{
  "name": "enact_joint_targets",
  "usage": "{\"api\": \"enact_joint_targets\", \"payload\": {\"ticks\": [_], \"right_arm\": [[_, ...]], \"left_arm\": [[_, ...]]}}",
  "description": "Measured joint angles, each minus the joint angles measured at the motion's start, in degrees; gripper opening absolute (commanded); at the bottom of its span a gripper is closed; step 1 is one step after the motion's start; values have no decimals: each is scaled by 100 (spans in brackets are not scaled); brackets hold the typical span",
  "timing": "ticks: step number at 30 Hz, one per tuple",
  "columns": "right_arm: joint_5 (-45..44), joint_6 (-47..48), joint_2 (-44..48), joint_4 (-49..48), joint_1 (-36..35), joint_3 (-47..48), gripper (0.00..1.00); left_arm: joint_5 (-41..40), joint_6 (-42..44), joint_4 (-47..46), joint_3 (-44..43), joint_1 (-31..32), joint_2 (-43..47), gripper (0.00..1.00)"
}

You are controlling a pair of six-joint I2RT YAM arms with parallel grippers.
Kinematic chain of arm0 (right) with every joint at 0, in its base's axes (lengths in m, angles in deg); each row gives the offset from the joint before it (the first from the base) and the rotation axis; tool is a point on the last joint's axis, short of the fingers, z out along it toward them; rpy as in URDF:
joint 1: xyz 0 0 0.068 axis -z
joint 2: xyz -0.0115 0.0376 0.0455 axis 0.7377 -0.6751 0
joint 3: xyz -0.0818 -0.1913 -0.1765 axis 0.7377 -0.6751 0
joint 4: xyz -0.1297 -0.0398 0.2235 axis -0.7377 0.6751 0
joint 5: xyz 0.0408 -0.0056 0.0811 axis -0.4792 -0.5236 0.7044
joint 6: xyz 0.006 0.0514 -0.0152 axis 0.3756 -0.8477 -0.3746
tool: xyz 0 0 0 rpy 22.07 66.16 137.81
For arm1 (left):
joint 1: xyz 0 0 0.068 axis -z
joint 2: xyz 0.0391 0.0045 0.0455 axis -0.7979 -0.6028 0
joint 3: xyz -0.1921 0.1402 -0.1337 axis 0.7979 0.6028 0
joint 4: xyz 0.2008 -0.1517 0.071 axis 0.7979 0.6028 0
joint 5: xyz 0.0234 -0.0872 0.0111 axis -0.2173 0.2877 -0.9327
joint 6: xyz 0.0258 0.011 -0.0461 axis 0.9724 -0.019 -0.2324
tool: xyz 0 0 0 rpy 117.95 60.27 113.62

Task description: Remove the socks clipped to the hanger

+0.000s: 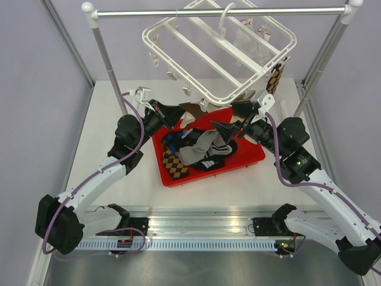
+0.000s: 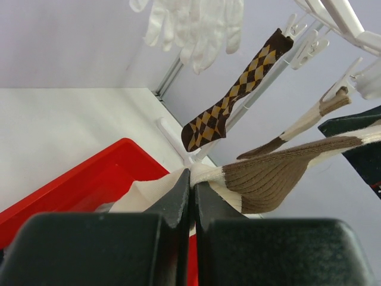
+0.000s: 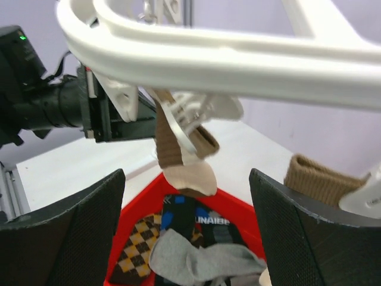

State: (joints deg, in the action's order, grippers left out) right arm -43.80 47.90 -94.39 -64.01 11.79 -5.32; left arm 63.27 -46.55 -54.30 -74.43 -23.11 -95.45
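Note:
The white hanger (image 1: pixel 220 53) hangs tilted from the rail, above the red tray. My left gripper (image 1: pixel 176 120) (image 2: pixel 193 186) is shut on the cream part of a brown-cream sock (image 2: pixel 268 173) (image 1: pixel 191 109) that stretches up toward the hanger's clips. A brown-mustard argyle sock (image 2: pixel 232 95) (image 1: pixel 274 77) and a second brown-cream sock (image 2: pixel 297 126) hang clipped. My right gripper (image 1: pixel 233 119) (image 3: pixel 187 220) is open under the hanger's bar (image 3: pixel 238 59). It holds nothing. A clipped brown-cream sock (image 3: pixel 178 155) dangles just ahead of it.
The red tray (image 1: pixel 250 161) (image 3: pixel 232 205) holds loose socks: grey (image 3: pixel 202 262), argyle (image 3: pixel 140 250), black with blue (image 3: pixel 190 217). A white glove (image 2: pixel 196 24) hangs from the hanger. The silver rail stand (image 1: pixel 220 12) spans the back, with posts on both sides.

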Motion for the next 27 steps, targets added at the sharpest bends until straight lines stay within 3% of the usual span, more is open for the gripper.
{"api": "enact_joint_targets", "payload": {"ticks": [19, 24, 27], "right_arm": [[540, -160, -13, -1320, 293, -4, 83], [544, -157, -17, -1342, 302, -2, 70], [544, -146, -37, -1327, 302, 2, 51]], "left_arm": [[326, -111, 483, -328, -74, 0, 2], [339, -125, 483, -330, -87, 0, 2], [361, -138, 483, -332, -87, -2, 2]]}}
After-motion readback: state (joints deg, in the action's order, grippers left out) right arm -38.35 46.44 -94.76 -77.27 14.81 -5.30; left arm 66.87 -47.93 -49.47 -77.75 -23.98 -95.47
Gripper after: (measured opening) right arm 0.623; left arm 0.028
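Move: The clip pinching the striped sock at the hanger's near corner lies about 5 cm left of the open right fingers, 3 cm ahead and 5 cm above them. The left fingertips gripping that sock are some 11 cm to the right hand's left, 2 cm ahead and 4 cm higher; from them the clip is about 6 cm right, 1 cm ahead and 2 cm up. A second striped sock's clip sits roughly 8 cm right of the right hand, 6 cm ahead and 4 cm above. The left hand keeps its shut pinch on the striped sock, easing up barely a centimetre. Beneath the hanger's near corner, the right hand rises about 5 cm towards the clip holding that sock, fingertips tilting up some 10 degrees, then stops there and starts closing its wide-open fingers to about two thirds, the clip lined up with their gap; no touch on it can be made out. ##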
